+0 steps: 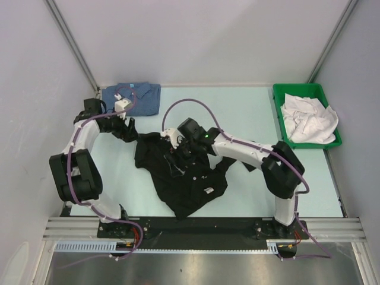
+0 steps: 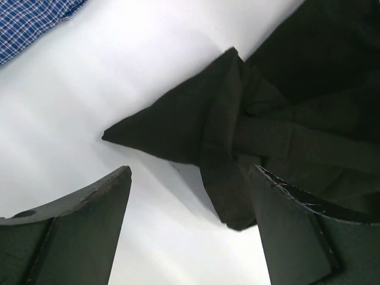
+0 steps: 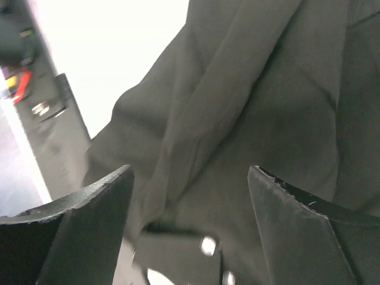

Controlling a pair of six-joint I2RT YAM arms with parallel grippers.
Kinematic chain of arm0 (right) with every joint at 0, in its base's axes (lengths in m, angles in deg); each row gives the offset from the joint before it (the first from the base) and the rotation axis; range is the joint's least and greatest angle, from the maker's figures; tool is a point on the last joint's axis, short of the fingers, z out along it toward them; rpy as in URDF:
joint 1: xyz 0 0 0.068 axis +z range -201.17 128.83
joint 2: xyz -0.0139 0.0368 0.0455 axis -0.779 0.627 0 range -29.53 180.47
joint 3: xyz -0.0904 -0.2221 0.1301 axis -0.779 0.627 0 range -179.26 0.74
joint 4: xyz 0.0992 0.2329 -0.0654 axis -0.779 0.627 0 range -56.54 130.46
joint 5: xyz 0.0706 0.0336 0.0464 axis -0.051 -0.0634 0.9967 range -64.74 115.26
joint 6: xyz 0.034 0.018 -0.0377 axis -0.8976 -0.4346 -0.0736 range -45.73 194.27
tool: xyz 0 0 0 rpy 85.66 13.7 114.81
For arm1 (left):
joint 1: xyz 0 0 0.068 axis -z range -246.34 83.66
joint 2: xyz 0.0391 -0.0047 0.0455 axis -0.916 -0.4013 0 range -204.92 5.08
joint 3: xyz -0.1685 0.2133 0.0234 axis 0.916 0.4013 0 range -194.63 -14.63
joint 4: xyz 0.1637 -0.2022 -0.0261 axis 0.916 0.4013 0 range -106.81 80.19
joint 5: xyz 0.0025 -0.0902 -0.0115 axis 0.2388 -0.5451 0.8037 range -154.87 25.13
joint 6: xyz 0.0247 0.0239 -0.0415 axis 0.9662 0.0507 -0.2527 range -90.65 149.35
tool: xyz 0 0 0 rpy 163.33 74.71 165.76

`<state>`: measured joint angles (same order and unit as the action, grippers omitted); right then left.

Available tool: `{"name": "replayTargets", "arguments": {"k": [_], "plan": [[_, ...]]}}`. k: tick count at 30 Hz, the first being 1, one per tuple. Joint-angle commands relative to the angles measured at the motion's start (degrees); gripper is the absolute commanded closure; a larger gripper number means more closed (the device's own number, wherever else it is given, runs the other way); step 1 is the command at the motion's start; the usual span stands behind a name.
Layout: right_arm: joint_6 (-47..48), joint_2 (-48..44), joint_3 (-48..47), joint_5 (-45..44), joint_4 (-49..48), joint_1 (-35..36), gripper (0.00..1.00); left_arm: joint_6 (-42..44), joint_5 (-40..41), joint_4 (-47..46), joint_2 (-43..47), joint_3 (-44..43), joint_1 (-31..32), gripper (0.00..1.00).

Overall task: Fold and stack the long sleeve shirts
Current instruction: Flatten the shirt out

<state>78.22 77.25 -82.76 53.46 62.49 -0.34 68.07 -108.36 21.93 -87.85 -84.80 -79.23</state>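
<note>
A black long sleeve shirt (image 1: pixel 178 172) lies crumpled in the middle of the table. A blue one (image 1: pixel 133 98) lies folded at the back left. My left gripper (image 1: pixel 126 129) hovers at the black shirt's left corner, open, with nothing between its fingers. In the left wrist view that gripper (image 2: pixel 191 173) is above bare table, beside a pointed fold of black cloth (image 2: pixel 196 124), and the blue shirt (image 2: pixel 29 21) shows at the top left. My right gripper (image 1: pixel 178 153) stands open over the black shirt's upper middle. The right wrist view shows the gripper (image 3: pixel 190 172) above black cloth (image 3: pixel 249 107) and pale buttons (image 3: pixel 208 244).
A green bin (image 1: pixel 297 87) holding white cloths (image 1: pixel 309 117) stands at the back right. White walls close in the left, back and right sides. A black rail (image 1: pixel 196 225) carries the arm bases along the near edge.
</note>
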Motion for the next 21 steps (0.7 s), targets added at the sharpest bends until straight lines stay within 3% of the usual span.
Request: {"name": "replayTargets", "arguments": {"k": [1,6,9,10,12,13,16,18,21], "plan": [[-3.68,5.61,-4.64,-9.3,-6.27,2.16,0.15,-8.74,0.77,-6.48,-1.38,-0.75,2.07,0.15],[-3.68,9.58,-7.98,-13.35,-7.33,4.1,0.15,-11.38,2.43,-7.45,-3.75,-0.58,5.14,0.15],[-3.68,11.17,-9.48,-16.16,-6.54,4.11,0.37,-11.82,6.47,-7.19,-5.68,-0.4,6.91,0.17],[-3.68,11.08,-9.57,-17.04,-5.75,3.49,0.55,-12.0,7.79,-7.01,-6.3,-0.75,7.26,0.26],[-3.68,9.51,-9.22,-17.23,-5.13,2.35,0.73,-13.04,8.85,-6.14,-7.09,-1.63,7.44,0.5],[-3.68,8.63,-8.7,-16.61,-4.09,1.56,0.85,-13.58,8.51,-5.96,-7.01,-2.42,7.0,0.75],[-1.76,4.24,-6.86,-14.24,-1.45,-1.69,0.93,-16.74,2.11,-6.92,-3.69,-2.08,2.09,1.0],[-0.44,0.64,-5.8,-11.87,0.05,-4.85,0.99,-18.32,-5.18,-8.59,-1.48,-1.11,-3.45,1.0],[1.5,-3.32,-4.04,-6.77,2.86,-10.11,1.0,-13.79,-10.56,-5.27,1.86,1.08,-7.85,1.0]]}}
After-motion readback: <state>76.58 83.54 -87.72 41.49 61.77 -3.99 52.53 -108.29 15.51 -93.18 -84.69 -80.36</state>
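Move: The black shirt's left corner lies some 4 cm right of the left hand, 2 cm ahead and 6 cm below. The blue folded shirt lies about 17 cm ahead of the left hand, 1 cm left. For the right hand, the black cloth to grip is roughly 3 cm ahead, 4 cm left and 6 cm down; the shirt's white label is 7 cm back and 12 cm right of that hand. Both hands sink about 5 cm, shut on black shirt folds, then rise, left hand leftward, right forward-right. ##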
